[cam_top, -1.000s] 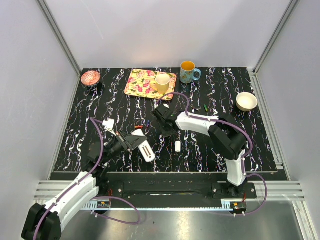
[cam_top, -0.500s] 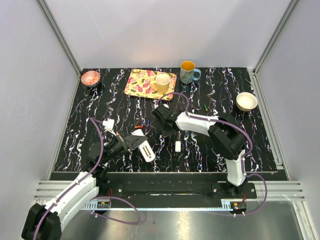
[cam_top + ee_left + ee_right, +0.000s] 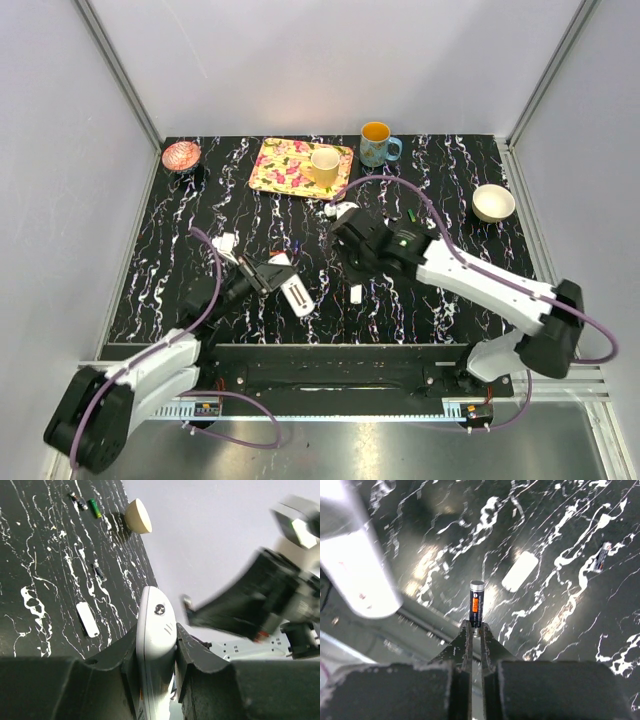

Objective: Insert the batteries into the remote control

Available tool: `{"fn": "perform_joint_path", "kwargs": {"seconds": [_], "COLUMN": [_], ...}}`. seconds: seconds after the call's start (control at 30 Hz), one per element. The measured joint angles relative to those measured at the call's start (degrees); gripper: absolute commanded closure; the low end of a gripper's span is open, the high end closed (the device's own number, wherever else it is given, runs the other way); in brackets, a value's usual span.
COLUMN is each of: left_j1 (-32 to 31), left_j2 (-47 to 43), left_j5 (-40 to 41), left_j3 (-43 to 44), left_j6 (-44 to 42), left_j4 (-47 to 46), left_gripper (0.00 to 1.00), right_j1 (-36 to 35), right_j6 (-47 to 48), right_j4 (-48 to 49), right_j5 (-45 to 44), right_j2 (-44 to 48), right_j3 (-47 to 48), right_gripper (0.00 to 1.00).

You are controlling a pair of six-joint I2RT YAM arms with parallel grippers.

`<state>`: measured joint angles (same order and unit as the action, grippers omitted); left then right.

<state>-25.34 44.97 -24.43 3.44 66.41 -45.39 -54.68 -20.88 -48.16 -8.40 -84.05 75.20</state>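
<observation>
My left gripper (image 3: pixel 156 645) is shut on the white remote control (image 3: pixel 155 625), holding it edge-up. From above, the remote control (image 3: pixel 298 299) juts from the left gripper (image 3: pixel 274 281) over the table's near left. My right gripper (image 3: pixel 476 628) is shut on the lower end of a dark battery with an orange label (image 3: pixel 476 607), which stands upright above the table. Seen from the top, the right gripper (image 3: pixel 352 262) hangs right of the remote. Another dark battery (image 3: pixel 601 556) lies loose, and further batteries, one green (image 3: pixel 95 508) and one dark (image 3: pixel 77 501), lie further back.
A small white oblong piece (image 3: pixel 355 294) lies on the black marbled table (image 3: pixel 480 270) just in front of the right gripper. At the back stand a floral tray (image 3: pixel 285 165) with a yellow cup (image 3: pixel 324 166), a blue mug (image 3: pixel 377 143), a pink dish (image 3: pixel 181 155) and a cream bowl (image 3: pixel 493 202).
The right gripper closed on the battery and carried it a little to the right, its arm swinging out wide to the right. The left gripper shifted slightly right with the remote.
</observation>
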Motion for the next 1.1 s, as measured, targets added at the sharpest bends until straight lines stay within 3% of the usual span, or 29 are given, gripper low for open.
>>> {"fn": "perform_joint_path", "kwargs": {"seconds": [0.3, 0.47, 0.73, 1.1], "left_j1": [-1.7, -6.7, -11.8, -13.8], "left_j2": [24.8, 33.9, 37.8, 39.0], "left_j5": [2.1, 4.5, 8.6, 11.1], "left_j3": [3.0, 5.4, 6.8, 7.5], "left_j6": [9.0, 12.3, 14.6, 14.9], "left_j4": [-20.4, -23.6, -25.0, -25.2], "left_gripper": [1.0, 1.0, 1.0, 1.0], "right_j1": [-5.5, -6.7, -6.7, -6.7], "right_j6": [-3.2, -4.1, -3.9, -3.1], "right_j4": [-16.7, -18.9, -19.1, -19.2], "right_j5": [5.2, 9.5, 11.1, 11.1], "right_j2": [5.3, 3.8, -2.8, -8.9], "right_j3": [10.2, 10.7, 12.4, 16.9], "right_gripper": [1.0, 1.0, 1.0, 1.0]}}
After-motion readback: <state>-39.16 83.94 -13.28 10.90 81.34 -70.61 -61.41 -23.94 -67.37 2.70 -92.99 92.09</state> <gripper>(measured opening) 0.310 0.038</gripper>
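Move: The right hand holds a battery; the remote's open compartment lies about 10 cm to its left, 7 cm back and roughly level. Below the right hand by some 15 cm lie the white cover, 4 cm ahead and 3 cm right, and a loose battery, 10 cm ahead and 11 cm right. From the left hand, holding the remote, the held battery is 14 cm right, 4 ahead and 4 lower; the cover 18 cm right, 7 ahead, 18 below. Draw the right gripper, still pinching its battery, back about 8 cm and up, then ease it down and left over the remote, tipping the fingers some 15 degrees steeper. Meanwhile bring the left gripper, keeping its hold on the remote, a little forward, then right about 7 cm and down, tipping it down likewise, so the open compartment comes in beneath the battery. ##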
